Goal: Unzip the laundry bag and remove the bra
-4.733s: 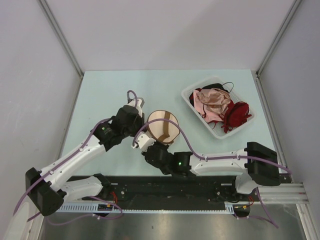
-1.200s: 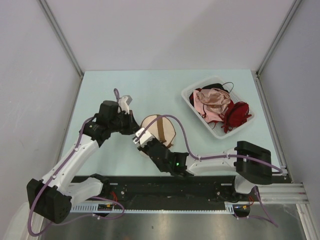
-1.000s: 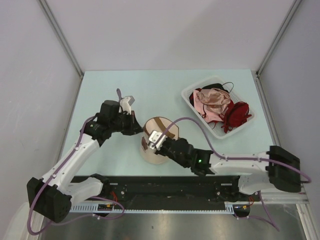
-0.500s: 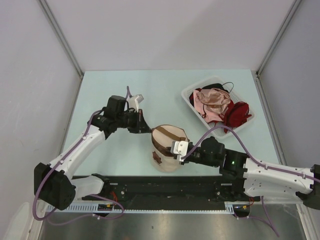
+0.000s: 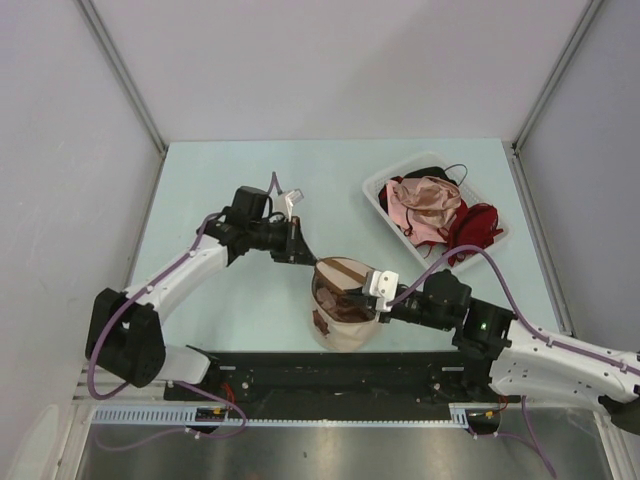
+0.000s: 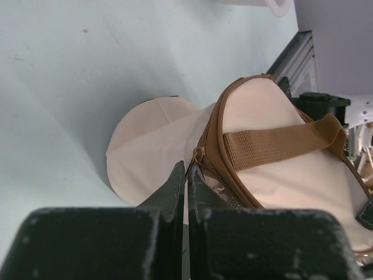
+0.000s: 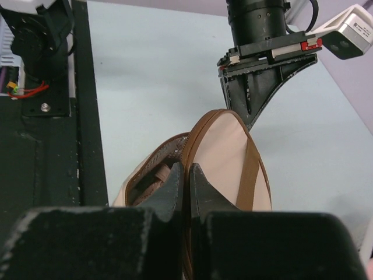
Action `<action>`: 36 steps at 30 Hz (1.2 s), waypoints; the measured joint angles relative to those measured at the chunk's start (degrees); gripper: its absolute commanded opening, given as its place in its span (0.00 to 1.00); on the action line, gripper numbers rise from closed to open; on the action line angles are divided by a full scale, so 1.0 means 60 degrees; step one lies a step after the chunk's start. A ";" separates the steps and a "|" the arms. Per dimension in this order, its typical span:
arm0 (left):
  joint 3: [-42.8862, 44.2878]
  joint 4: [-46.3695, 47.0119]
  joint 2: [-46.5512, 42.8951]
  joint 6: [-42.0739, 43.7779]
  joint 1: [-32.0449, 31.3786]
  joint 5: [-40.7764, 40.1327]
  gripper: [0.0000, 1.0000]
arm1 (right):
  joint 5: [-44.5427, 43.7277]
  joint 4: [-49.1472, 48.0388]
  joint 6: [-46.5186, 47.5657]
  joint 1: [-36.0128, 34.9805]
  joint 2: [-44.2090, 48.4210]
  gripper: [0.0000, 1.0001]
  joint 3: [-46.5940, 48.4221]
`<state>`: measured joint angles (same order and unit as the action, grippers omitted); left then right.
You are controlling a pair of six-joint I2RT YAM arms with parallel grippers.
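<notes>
The beige laundry bag [image 5: 340, 325] lies near the table's front edge, its brown-strapped lid [image 5: 345, 274] tilted up. My left gripper [image 5: 308, 258] is shut on the zipper pull [image 6: 198, 156] at the bag's far-left rim. My right gripper [image 5: 360, 297] is shut on the lid's brown rim [image 7: 192, 146] from the right. In the right wrist view the bag [image 7: 224, 151] gapes open on its left side, showing dark mesh lining [image 7: 169, 149] and a brownish fold inside. The red bra is in the tray. The left gripper [image 7: 249, 121] shows behind the bag.
A clear plastic tray [image 5: 393, 226] at the back right holds a pink satin garment [image 5: 425, 200] and a red-and-black garment [image 5: 470, 228]. The black base rail [image 5: 300, 365] runs just in front of the bag. Grey walls enclose the table.
The bag has been carried right and toward the near edge. The right arm has swung to the right side. The left gripper followed and the zipper has opened along the bag's side.
</notes>
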<state>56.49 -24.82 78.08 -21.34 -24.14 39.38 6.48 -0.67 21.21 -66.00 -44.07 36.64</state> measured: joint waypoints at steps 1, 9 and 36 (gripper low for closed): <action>0.0000 0.0073 0.0084 -0.0040 -0.0007 0.0124 0.00 | 0.0087 0.0000 -0.0080 0.0073 0.0084 0.00 -0.0022; 0.0488 0.0364 0.0448 -0.0404 -0.0029 0.0514 0.01 | 0.1013 -0.0215 -0.0827 0.0696 0.0331 0.00 -0.0055; -0.0688 -0.0608 -0.2743 0.0659 0.0299 -0.4397 0.84 | 0.5016 -0.6240 -0.6284 0.5351 -0.3708 0.00 0.0514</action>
<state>52.36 -28.47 61.63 -17.39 -22.35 12.99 36.58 -38.11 -16.49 -33.89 -66.32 39.72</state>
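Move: My left fingers already hold the zip pull on the laundry bag's rim; the partly open bag's middle lies about 8 cm back, 6 cm to the right and 7 cm below them. My right hand already pinches the edge of the lid, with the bag's middle about 2 cm ahead, 3 cm to its left and 12 cm below. From my right hand, the zip pull is some 11 cm ahead, 6 cm left and 9 cm lower, and the white basket roughly 28 cm ahead, 18 cm right and 20 cm below. Keeping my pinch on the lid's edge, I carry it forward about 12 cm and up some 4 cm with my right hand, tilting the fingers upward as it goes. My left hand first eases the zip pull a little forward and right along the rim, then swings back left about 10 cm, turning counter-clockwise, away from my right hand, and opens its fingers at the end, letting go of the pull. ##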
